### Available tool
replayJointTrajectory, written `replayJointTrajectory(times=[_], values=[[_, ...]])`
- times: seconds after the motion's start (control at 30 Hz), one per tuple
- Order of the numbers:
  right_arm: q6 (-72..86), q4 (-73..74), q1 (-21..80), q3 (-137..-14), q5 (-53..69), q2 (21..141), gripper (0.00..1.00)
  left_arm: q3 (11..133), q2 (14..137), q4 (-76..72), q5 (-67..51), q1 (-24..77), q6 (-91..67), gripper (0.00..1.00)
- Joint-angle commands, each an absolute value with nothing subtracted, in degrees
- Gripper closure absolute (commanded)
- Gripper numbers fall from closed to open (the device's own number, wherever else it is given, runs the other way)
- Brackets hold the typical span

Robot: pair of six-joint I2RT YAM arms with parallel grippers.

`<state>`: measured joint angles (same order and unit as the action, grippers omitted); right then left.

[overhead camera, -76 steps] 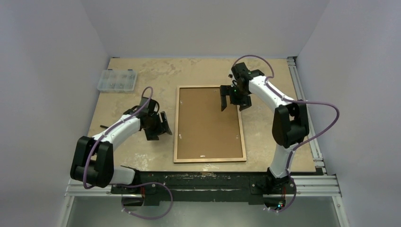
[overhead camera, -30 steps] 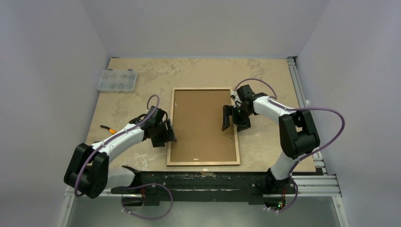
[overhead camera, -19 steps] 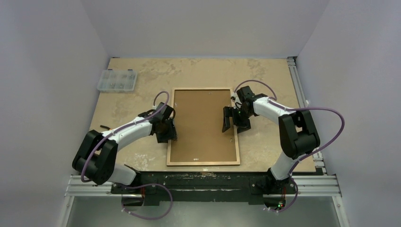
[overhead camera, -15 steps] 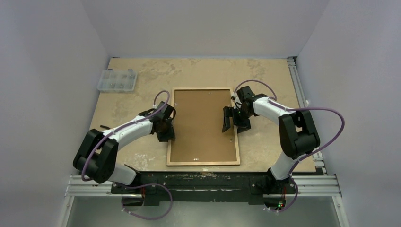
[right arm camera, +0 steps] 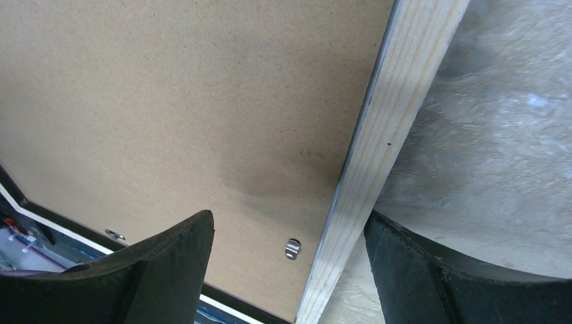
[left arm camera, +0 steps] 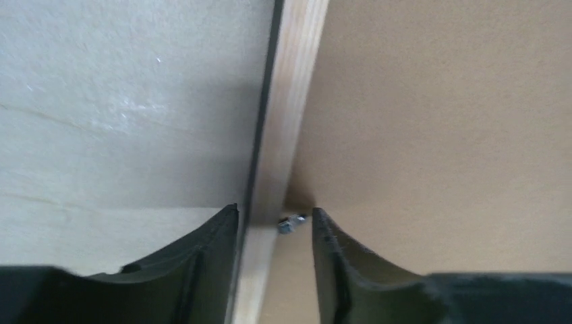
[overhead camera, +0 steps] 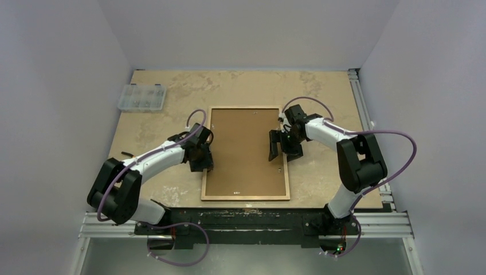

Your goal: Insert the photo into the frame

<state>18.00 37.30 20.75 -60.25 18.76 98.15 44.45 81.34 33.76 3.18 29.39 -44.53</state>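
The frame (overhead camera: 246, 107) lies back-up in the middle of the table, its tan wood rails around a brown backing board (overhead camera: 243, 154). The photo is hidden. My left gripper (overhead camera: 206, 165) is down on the left rail. In the left wrist view its jaws (left arm camera: 275, 212) stand narrowly apart across the rail (left arm camera: 297, 101), with a small metal tab (left arm camera: 291, 223) between them. My right gripper (overhead camera: 283, 153) stands wide open over the right rail. In the right wrist view it (right arm camera: 289, 223) spans the rail (right arm camera: 391, 121) and a metal tab (right arm camera: 291, 248), one finger over the board and the other over the table.
A clear compartment box (overhead camera: 141, 96) sits at the back left of the table. A small dark tool (overhead camera: 124, 153) lies near the left edge, behind my left arm. A metal rail (overhead camera: 367, 126) runs along the right edge.
The frame has slid a little left and nearer. My left gripper came in onto the left rail and its jaws narrowed around it. My right gripper dropped over the right rail and has stayed there, open.
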Motion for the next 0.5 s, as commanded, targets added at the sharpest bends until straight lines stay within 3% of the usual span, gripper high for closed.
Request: replayJointTrajectory(times=[0.0,0.07,0.17,0.47], values=[[18.4,37.2,24.1,-61.5,18.9,98.4,0.2,43.9,77.8,30.9,0.8,29.8,-46.2,0.46],[18.7,37.3,25.5,-62.3,18.1,98.9,0.2,43.7,76.2,31.1,0.4,29.8,-46.6,0.33],[19.2,37.2,27.6,-63.6,17.0,99.9,0.2,43.2,73.9,31.6,0.4,29.6,-47.1,0.25],[19.5,40.7,33.4,-64.6,5.9,98.7,0.2,40.2,71.1,32.0,0.3,28.5,-47.0,0.23]])
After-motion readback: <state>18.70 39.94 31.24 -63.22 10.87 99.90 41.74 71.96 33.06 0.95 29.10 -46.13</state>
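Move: The left hand's part-open fingers straddle the frame's left rail and its metal clip, the clip about 1 cm below and 1 cm right; a clip on the near rail lies some 7 cm back and 7 cm right. The right hand, wide open, has the right rail level with it, about 2 cm right and 1 cm down, its outer finger outside; that rail's clip sits 3 cm back, straight below. Left hand opens, rising 3 cm off the clip; right hand's outer finger pushes frame left and back, some 3 cm. ##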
